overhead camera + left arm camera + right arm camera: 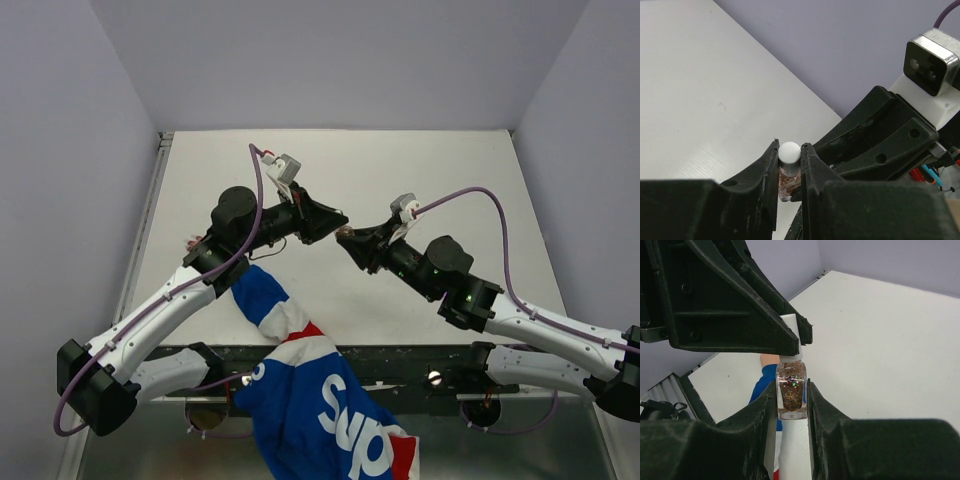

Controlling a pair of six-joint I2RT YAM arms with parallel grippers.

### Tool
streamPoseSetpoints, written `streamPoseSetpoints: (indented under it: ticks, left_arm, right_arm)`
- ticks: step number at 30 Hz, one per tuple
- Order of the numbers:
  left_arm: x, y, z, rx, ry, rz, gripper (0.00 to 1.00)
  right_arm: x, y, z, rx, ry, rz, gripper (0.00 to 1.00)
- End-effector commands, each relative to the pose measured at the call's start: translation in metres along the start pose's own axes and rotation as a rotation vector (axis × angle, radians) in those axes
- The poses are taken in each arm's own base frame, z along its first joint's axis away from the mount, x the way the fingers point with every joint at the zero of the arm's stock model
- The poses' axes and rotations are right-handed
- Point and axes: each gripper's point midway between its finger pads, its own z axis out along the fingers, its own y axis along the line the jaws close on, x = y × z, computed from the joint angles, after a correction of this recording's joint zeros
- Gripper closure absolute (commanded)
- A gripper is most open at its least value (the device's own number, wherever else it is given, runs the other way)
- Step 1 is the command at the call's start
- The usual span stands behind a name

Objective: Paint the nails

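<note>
A small clear polish bottle full of brownish glitter is held above the table, with my right gripper shut on its glass body. My left gripper comes from the opposite side and is shut on the bottle's round white cap. In the top view the two grippers, left and right, meet tip to tip at mid-table. A person's arm in a blue, white and red sleeve reaches in under my left arm. A bit of skin shows past the bottle. The nails are hidden.
The sleeved arm crosses the near table edge between the two arm bases. Purple cables loop above both wrists. Pale walls close the table on three sides.
</note>
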Motion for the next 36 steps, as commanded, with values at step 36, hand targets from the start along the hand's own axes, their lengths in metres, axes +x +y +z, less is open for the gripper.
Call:
streamPoseSetpoints:
  ticks: [36]
  left_arm:
    - [0.044, -0.062, -0.035, 0.372, 0.33, 0.166, 1.0]
  right_arm:
    - [-0.053, 0.07, -0.037, -0.382, -0.037, -0.025, 0.99]
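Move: The nail polish bottle stays in the right fingers, its white cap already between the left fingers just over it; the glass lies some 4 cm below the left hand point and about 1 cm to its right. From the right hand, the cap is some 4 cm above. The fake hand to be painted lies on the table roughly 32 cm left of the left hand, 4 cm farther out and some 23 cm below, the blue sleeve about 19 cm left and 5 cm nearer. The left fingers keep their pinch on the cap while the right ones hold the glass. After both ease down barely half a centimetre, the hands draw back together about 5 cm towards the bases and rise some 2 cm, the left swinging clockwise and the right counter-clockwise, so the cap is twisted clockwise on the bottle by roughly 30 degrees between them. ##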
